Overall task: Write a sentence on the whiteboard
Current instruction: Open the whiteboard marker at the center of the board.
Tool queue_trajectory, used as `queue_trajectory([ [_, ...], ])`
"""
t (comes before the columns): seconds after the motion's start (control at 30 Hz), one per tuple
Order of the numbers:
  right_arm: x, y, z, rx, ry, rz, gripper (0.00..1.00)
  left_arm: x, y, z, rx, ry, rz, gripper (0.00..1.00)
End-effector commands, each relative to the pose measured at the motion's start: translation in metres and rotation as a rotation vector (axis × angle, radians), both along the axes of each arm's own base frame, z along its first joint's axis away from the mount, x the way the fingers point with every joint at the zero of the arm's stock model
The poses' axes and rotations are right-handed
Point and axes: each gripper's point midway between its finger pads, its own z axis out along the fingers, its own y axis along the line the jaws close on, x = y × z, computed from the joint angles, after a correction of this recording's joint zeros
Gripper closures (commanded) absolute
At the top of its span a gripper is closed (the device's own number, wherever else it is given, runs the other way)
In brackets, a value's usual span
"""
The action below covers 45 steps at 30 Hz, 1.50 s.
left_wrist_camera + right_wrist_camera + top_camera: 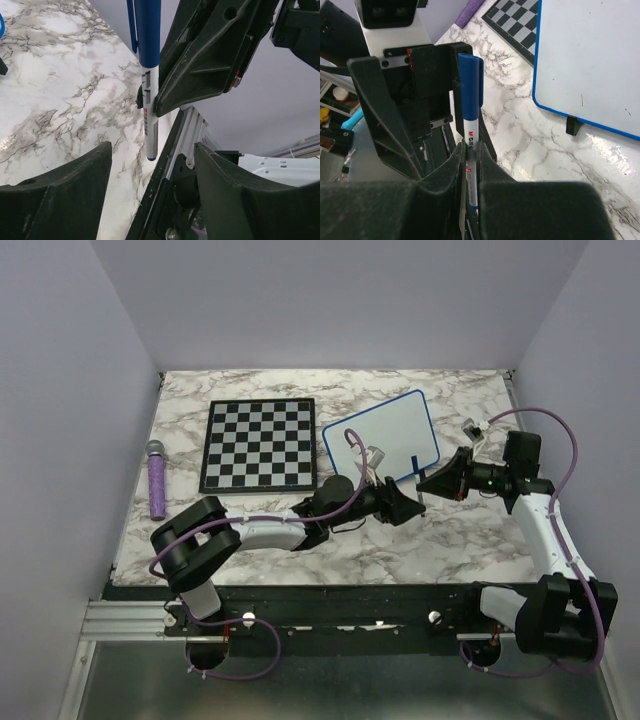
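Observation:
The whiteboard [385, 430], blue-framed on small black feet, lies at the back centre-right of the marble table. Its white face [590, 55] shows no sentence, only a few tiny dark specks. My right gripper [471, 147] is shut on a white marker with a blue cap [471, 125] and holds it in the air in front of the board [413, 464]. My left gripper [405, 505] faces it from the left, its jaws wide apart [152, 150]. The marker [149, 100] hangs just beyond the left fingertips, touching neither.
A black-and-white chessboard [258, 445] lies left of the whiteboard. A purple stick-shaped object [157, 480] lies near the table's left edge. A metal rail [300, 605] runs along the near edge. Pale walls close in on three sides.

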Motion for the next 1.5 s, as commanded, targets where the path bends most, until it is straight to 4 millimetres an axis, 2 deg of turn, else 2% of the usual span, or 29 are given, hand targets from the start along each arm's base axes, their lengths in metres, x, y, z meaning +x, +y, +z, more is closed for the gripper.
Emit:
queue_trajectory([
  [0.0, -0.001, 0.001, 0.003, 0.045, 0.012, 0.022, 0.96, -0.001, -0.014, 0.002, -0.007, -0.008, -0.022, 0.3],
  [0.03, -0.001, 0.001, 0.003, 0.048, 0.013, 0.024, 0.96, -0.001, -0.016, -0.005, 0.011, 0.001, -0.025, 0.33],
  [0.2, -0.001, 0.001, 0.001, 0.049, 0.021, 0.018, 0.96, 0.002, -0.026, -0.002, 0.002, -0.008, -0.037, 0.42],
  [0.3, -0.001, 0.0, 0.0, 0.05, 0.023, 0.016, 0.96, 0.004, -0.03, -0.001, -0.001, -0.015, -0.04, 0.54],
  [0.33, -0.001, 0.0, 0.0, 0.05, 0.022, 0.016, 0.96, 0.003, -0.031, -0.002, 0.001, -0.015, -0.043, 0.66],
  [0.47, -0.002, 0.001, 0.001, 0.05, 0.017, 0.017, 0.95, 0.001, -0.031, -0.007, 0.02, -0.016, -0.059, 0.9],
  [0.53, -0.003, 0.001, 0.003, 0.05, 0.0, 0.023, 0.89, -0.002, -0.026, -0.011, 0.053, -0.035, -0.086, 1.0],
  [0.57, -0.005, 0.001, 0.004, 0.056, 0.004, 0.029, 0.84, -0.003, -0.022, -0.015, 0.073, -0.039, -0.102, 1.0],
  [0.6, -0.004, 0.001, 0.008, 0.047, -0.028, 0.033, 0.67, -0.005, -0.018, -0.019, 0.094, -0.055, -0.133, 1.0],
  [0.63, -0.003, 0.0, 0.012, 0.025, -0.068, 0.034, 0.57, -0.015, -0.01, -0.016, 0.105, -0.058, -0.198, 1.0],
  [0.67, -0.014, 0.001, 0.009, 0.012, 0.003, 0.032, 0.5, -0.012, 0.002, -0.024, 0.132, -0.06, -0.218, 1.0],
  [0.7, -0.008, -0.002, 0.023, -0.044, -0.169, 0.057, 0.39, -0.013, 0.01, -0.023, 0.146, -0.072, -0.242, 1.0],
  [0.73, -0.007, -0.002, 0.022, -0.054, -0.166, 0.068, 0.36, -0.019, 0.023, -0.024, 0.198, -0.117, -0.284, 1.0],
  [0.77, -0.018, -0.001, 0.022, -0.04, -0.103, 0.083, 0.33, -0.027, 0.032, -0.022, 0.216, -0.137, -0.356, 1.0],
  [0.8, -0.015, -0.001, 0.023, -0.054, -0.175, 0.106, 0.29, -0.031, 0.038, -0.02, 0.245, -0.159, -0.387, 1.0],
  [0.83, -0.014, -0.001, 0.033, -0.048, -0.211, 0.122, 0.27, -0.041, 0.052, -0.029, 0.33, -0.191, -0.447, 1.0],
  [0.87, -0.025, 0.002, 0.032, 0.0, -0.084, 0.14, 0.25, -0.045, 0.054, -0.02, 0.343, -0.22, -0.483, 1.0],
  [0.9, -0.024, 0.004, 0.033, -0.02, -0.207, 0.181, 0.25, -0.048, 0.059, -0.019, 0.369, -0.233, -0.511, 1.0],
  [0.93, -0.025, 0.007, 0.039, -0.002, -0.173, 0.196, 0.22, -0.057, 0.068, -0.025, 0.416, -0.2, -0.55, 1.0],
  [0.97, -0.023, 0.009, 0.035, 0.008, -0.128, 0.205, 0.22, -0.057, 0.068, -0.018, 0.416, -0.246, -0.573, 1.0],
  [1.03, -0.032, 0.02, 0.032, -0.005, -0.16, 0.268, 0.22, -0.066, 0.073, -0.022, 0.434, -0.217, -0.632, 1.0],
  [1.2, -0.052, 0.043, 0.041, 0.008, -0.194, 0.379, 0.22, -0.067, 0.07, -0.018, 0.444, -0.225, -0.677, 1.0],
  [1.47, -0.064, 0.054, 0.035, -0.002, -0.183, 0.447, 0.24, -0.063, 0.065, -0.019, 0.467, -0.213, -0.697, 1.0],
])
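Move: The upright capped marker, held by its barrel in the right fingers, has its middle about 3 cm to the left hand's right, 1 cm ahead and 4 cm above; its blue cap is about 4 cm higher still, straight over the marker's middle. From the right hand the marker's middle is level both ways and about 2 cm up. The whiteboard's middle lies some 18 cm ahead of the right hand, 5 cm left and 13 cm below. While the right hand holds nearly still, the left hand eases about 2.5 cm right and a little down and pinches the white barrel near its lower end; the right fingers then open and let go, and the left carries the marker some 9 cm left and 6 cm back, dipping its fingertips and turning about 35 degrees clockwise so the cap leans towards the right hand. The right hand meanwhile rises 3 to 4 cm, then follows about 5 cm left and 5 cm back, turning roughly 25 degrees counter-clockwise and tipping up, its open fingers lined up with the cap end. ##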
